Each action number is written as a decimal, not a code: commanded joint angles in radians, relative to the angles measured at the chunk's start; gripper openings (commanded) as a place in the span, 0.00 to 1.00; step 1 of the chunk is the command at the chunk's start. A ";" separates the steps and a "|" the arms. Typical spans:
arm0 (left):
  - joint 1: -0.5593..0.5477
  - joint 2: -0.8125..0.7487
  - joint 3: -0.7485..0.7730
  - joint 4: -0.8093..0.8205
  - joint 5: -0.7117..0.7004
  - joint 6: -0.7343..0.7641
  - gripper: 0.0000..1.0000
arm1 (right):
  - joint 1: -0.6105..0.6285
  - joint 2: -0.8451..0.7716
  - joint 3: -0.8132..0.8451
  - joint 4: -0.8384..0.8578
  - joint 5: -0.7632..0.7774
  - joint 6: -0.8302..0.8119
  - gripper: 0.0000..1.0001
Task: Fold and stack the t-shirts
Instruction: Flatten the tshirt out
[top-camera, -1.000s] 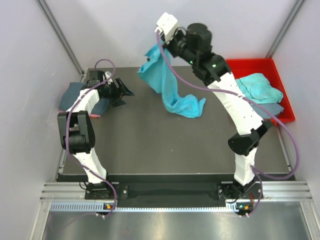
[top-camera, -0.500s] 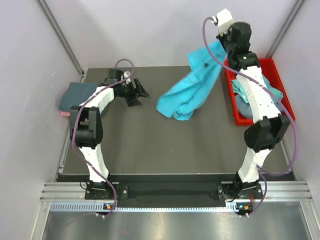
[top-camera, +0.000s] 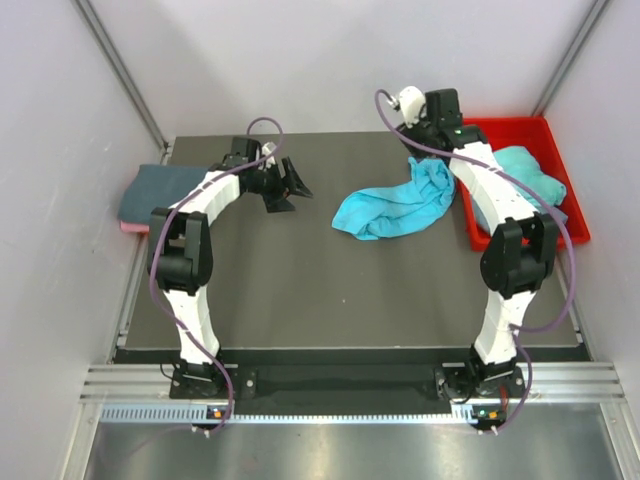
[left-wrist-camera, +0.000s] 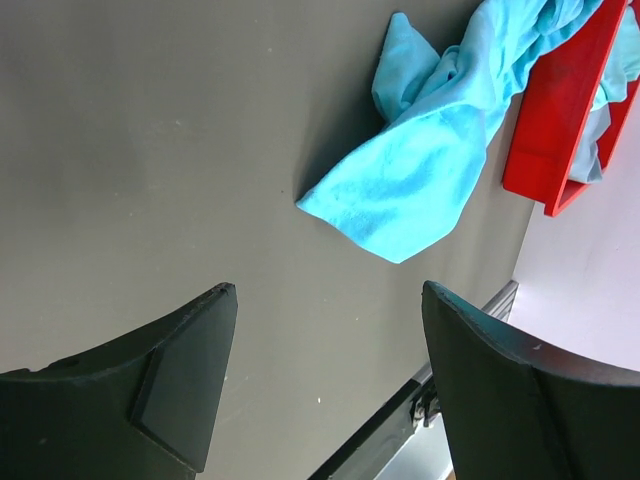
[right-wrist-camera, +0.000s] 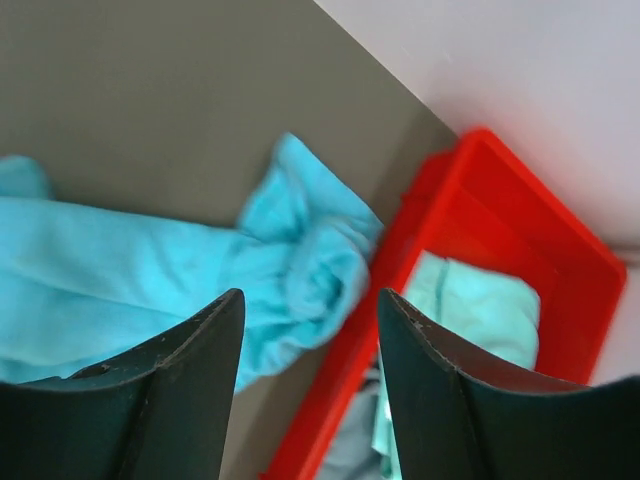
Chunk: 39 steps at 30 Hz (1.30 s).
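Observation:
A turquoise t-shirt (top-camera: 390, 210) lies crumpled on the dark table, right of centre, its right end against the red bin. It also shows in the left wrist view (left-wrist-camera: 420, 190) and in the right wrist view (right-wrist-camera: 150, 270). My right gripper (right-wrist-camera: 310, 295) hangs open above the shirt's bunched end and the bin's edge, with nothing between its fingers. My left gripper (top-camera: 292, 190) is open over bare table at the back left, apart from the shirt. A folded slate blue-grey t-shirt (top-camera: 155, 190) lies on a pink one (top-camera: 128, 227) at the table's left edge.
The red bin (top-camera: 500, 124) stands at the back right and holds a pale teal t-shirt (top-camera: 520, 170) over a blue-grey one (top-camera: 545, 215). Grey walls close in the table (top-camera: 330, 290) at the back and both sides.
The right arm swung the turquoise t-shirt rightward, came down and opened; the shirt has dropped from hanging to a crumpled heap. The left gripper moved right toward the table's middle.

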 joint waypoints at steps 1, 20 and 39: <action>0.001 -0.069 -0.012 0.003 0.005 0.031 0.79 | 0.068 -0.046 0.034 -0.039 -0.189 0.027 0.55; 0.028 -0.144 -0.032 -0.035 -0.061 0.098 0.80 | 0.208 0.153 0.030 -0.093 -0.254 -0.087 0.56; 0.062 -0.178 -0.020 -0.077 -0.182 0.120 0.79 | 0.439 0.185 0.051 -0.245 -0.381 -0.380 0.57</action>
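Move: The shirt's left end, which the right hand goes for, lies about 22 cm to that hand's left, some 10 cm nearer the base and roughly 21 cm below. The shirt's crumpled right end is almost straight below the hand, level with it fore and aft. The red bin's middle stands about 21 cm to the hand's right and 3 cm back. From the left hand the shirt's left end is about 10 cm right, 1 cm back and 12 cm below. Sweep the open, empty right gripper left over the shirt, away from the red bin, sinking about 10 cm once under way. Then carry it on left and back to above the shirt's left end, some 24 cm left in all, swinging the wrist about 50 degrees counter-clockwise with the fingers kept half open. Ease the open left gripper up and a few centimetres left, clear of the shirt. ##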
